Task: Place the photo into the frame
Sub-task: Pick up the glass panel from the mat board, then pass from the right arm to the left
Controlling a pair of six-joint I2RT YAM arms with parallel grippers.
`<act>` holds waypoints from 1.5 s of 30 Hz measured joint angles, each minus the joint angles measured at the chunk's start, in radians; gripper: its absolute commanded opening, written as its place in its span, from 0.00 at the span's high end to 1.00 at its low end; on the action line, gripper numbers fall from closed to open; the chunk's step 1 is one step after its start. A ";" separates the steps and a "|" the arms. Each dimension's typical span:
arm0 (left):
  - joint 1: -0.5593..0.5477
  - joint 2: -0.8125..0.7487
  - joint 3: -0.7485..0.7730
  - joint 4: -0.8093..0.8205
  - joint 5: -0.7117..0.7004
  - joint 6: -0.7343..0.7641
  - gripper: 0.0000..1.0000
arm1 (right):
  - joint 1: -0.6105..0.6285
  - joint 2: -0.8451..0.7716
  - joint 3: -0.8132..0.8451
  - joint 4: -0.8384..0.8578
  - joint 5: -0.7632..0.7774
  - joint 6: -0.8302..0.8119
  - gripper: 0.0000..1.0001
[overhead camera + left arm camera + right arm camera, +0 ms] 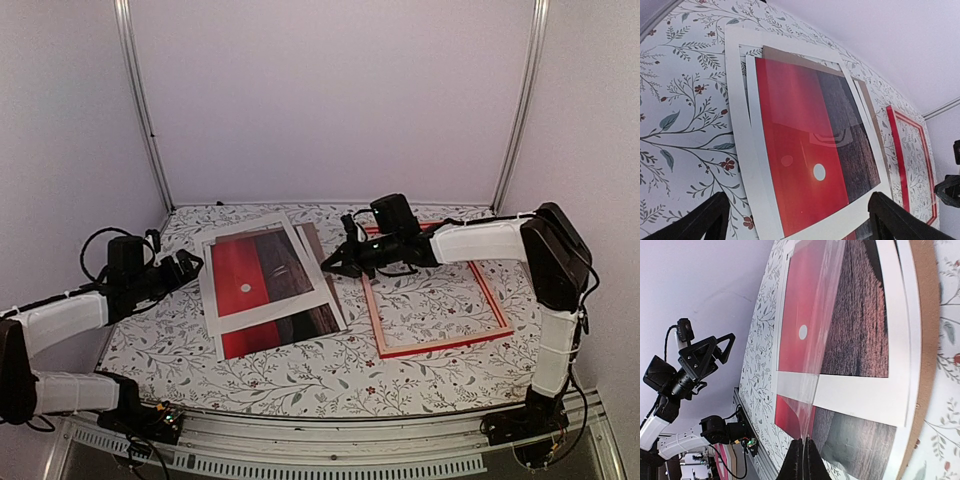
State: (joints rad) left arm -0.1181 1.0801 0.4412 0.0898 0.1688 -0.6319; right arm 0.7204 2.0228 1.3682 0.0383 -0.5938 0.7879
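The photo (262, 275), half red with a white dot and half dark brown, lies left of centre under a skewed white mat (270, 312). In the left wrist view the photo (805, 150) fills the middle. My left gripper (185, 265) hovers open just left of the stack, and its fingers (715, 215) straddle the near edge with nothing between them. My right gripper (335, 265) is at the stack's right edge. It (802, 442) is shut on the edge of a clear sheet (825, 340) that curls up off the photo (860, 305). The red frame (435, 345) lies flat to the right.
A brown backing board (927, 340) sticks out under the stack on its right side. The floral tablecloth (300, 380) covers the table. White walls with metal corner posts (140, 100) close the back and sides. The frame's left rail (895, 150) lies close to the stack.
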 measured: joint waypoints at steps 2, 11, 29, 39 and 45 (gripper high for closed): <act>-0.006 0.000 0.007 -0.004 0.000 0.001 0.00 | -0.012 -0.079 -0.068 -0.001 0.033 -0.014 1.00; -0.072 0.032 0.059 -0.047 -0.024 0.022 0.01 | -0.063 -0.287 -0.256 -0.182 0.177 -0.084 1.00; -0.267 0.189 0.202 -0.078 -0.143 0.062 0.02 | -0.338 -0.618 -0.376 -0.633 0.378 -0.316 1.00; -0.359 0.285 0.274 -0.081 -0.181 0.077 0.02 | -0.423 -0.637 -0.415 -0.697 0.342 -0.440 1.00; -0.414 0.344 0.294 -0.077 -0.169 0.075 0.02 | -0.423 -0.629 -0.470 -0.614 0.192 -0.434 1.00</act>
State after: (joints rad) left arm -0.5323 1.4246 0.7349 0.0124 0.0002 -0.5568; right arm 0.2970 1.3933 0.8978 -0.5755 -0.4015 0.3542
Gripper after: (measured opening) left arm 0.979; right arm 0.007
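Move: My right hand already holds the clear glass panel by its near edge. The frame's middle lies about 24 cm to this hand's right, level fore and aft and some 10 cm below. The mat board, with the photo showing through it, lies about 13 cm to its left, 3 cm farther out and 10 cm down. From my open left hand, the mat board's middle is roughly 16 cm right, 2 cm ahead and 10 cm below. With the glass panel kept pinched in my right hand, I sweep it right, away from the mat board and over the frame, some 30 cm, drifting back a little and tipping the fingers steeper down, then ease back left about 3 cm. My left hand, fingers still wide open, travels about 13 cm right over the photo, turning clockwise, without closing on anything. ##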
